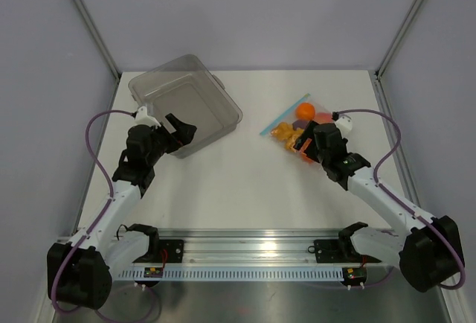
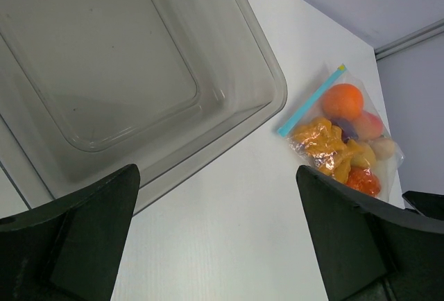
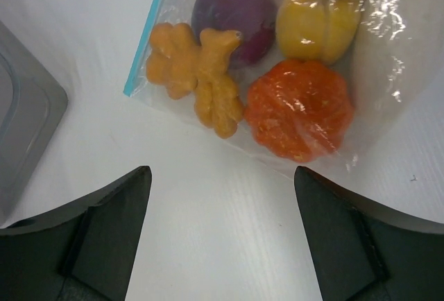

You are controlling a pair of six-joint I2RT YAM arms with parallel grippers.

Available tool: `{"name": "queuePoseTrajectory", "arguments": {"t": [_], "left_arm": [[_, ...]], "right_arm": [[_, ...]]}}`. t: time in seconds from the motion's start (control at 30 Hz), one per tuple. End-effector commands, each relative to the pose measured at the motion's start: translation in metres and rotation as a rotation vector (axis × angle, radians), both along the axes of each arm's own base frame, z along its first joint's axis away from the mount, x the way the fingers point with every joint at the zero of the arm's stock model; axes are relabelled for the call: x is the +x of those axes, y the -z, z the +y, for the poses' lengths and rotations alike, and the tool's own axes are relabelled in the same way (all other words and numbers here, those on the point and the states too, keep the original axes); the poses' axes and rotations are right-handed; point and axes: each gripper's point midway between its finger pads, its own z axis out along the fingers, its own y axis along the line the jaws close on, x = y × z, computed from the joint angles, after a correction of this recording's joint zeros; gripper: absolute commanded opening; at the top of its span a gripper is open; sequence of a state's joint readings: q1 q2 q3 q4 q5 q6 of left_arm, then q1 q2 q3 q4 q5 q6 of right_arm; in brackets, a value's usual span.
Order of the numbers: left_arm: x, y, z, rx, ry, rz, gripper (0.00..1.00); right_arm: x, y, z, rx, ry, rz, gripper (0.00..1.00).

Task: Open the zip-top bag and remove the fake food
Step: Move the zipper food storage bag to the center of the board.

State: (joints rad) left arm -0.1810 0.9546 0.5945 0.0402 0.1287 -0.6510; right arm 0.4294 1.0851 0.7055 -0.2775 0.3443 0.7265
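Observation:
The zip-top bag [image 1: 291,118] lies flat at the back right of the table, with its light-blue zip strip [image 3: 146,36] facing left and closed as far as it shows. Inside is the fake food: an orange pumpkin [image 3: 298,110], a knobbly orange piece [image 3: 198,72], a purple piece [image 3: 232,10], a yellow piece [image 3: 319,23] and an orange ball [image 2: 342,101]. My right gripper [image 3: 222,238] hovers open just short of the bag's near edge, holding nothing. My left gripper [image 2: 216,231] stands open over bare table beside the tub, also holding nothing.
A rigid clear rectangular tub [image 1: 186,100] sits at the back left, with one corner close to my left gripper [image 1: 178,133]. Grey walls with metal posts enclose the table's back and sides. An aluminium rail [image 1: 245,252] runs along the near edge between the arm bases.

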Motion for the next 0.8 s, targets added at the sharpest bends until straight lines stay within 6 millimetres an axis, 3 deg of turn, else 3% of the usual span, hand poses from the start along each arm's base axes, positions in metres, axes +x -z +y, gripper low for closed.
{"name": "queuePoseTrajectory", "arguments": {"t": [0.0, 0.03, 0.13, 0.27, 0.4, 0.43, 0.5, 0.57, 0.7, 0.77], "left_arm": [[0.007, -0.029, -0.008, -0.012, 0.036, -0.088, 0.99], [0.008, -0.029, -0.007, -0.012, 0.033, -0.085, 0.99], [0.008, -0.029, -0.007, -0.011, 0.031, -0.086, 0.99], [0.008, -0.029, -0.007, -0.011, 0.031, -0.082, 0.99], [0.008, -0.028, -0.007, -0.008, 0.032, -0.079, 0.99], [0.008, -0.028, -0.007, -0.009, 0.032, -0.081, 0.99], [0.008, -0.028, -0.007, -0.008, 0.03, -0.079, 0.99], [0.008, -0.028, -0.007, -0.006, 0.029, -0.078, 0.99], [0.008, -0.028, -0.006, -0.002, 0.026, -0.079, 0.99], [0.008, -0.029, -0.007, -0.004, 0.028, -0.079, 0.99]], "right_arm": [[0.014, -0.022, 0.031, -0.031, -0.132, -0.052, 0.91], [0.012, -0.014, 0.043, -0.059, -0.167, -0.026, 0.91], [0.019, -0.017, 0.054, -0.192, -0.153, -0.014, 0.91], [0.02, -0.005, 0.06, -0.287, -0.153, 0.038, 0.91], [0.018, 0.005, 0.065, -0.198, -0.09, 0.054, 0.91], [0.012, 0.016, 0.067, -0.17, -0.097, 0.072, 0.91], [0.016, 0.004, 0.08, -0.021, -0.073, -0.015, 0.89], [0.015, 0.009, 0.084, 0.087, -0.039, -0.071, 0.94], [0.017, 0.012, 0.077, 0.119, 0.086, -0.029, 0.96], [0.009, 0.027, 0.068, 0.145, 0.203, 0.055, 0.96]]}}
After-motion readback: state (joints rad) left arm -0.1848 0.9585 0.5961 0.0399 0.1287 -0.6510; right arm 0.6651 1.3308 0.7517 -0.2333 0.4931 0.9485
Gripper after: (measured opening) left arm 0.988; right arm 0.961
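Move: The zipper food storage bag lies ahead of the open right hand, its middle about 9 cm farther out, 3 cm to the right and roughly 6 cm lower. Inside it, the yellow knobbly piece is about 8 cm ahead and 3 cm left, and the red tomato some 3 cm ahead and 3 cm right. The grey bin's middle is about 33 cm left and 16 cm ahead. From the left hand, the bag lies about 35 cm right, 7 cm ahead and 12 cm lower. The right hand sweeps about 7 cm to the left along the near side of the bag, from in front of the red tomato towards the bag's near corner at the zip end, its left side dipping and the wrist turning counter-clockwise, each by some 10 degrees. With most of the leftward travel done, it sinks about 4 cm and undoes those turns, easing back a little from its farthest reach, and ends low, just short of the yellow knobbly piece with its fingers still wide open and no plain contact with the bag. ##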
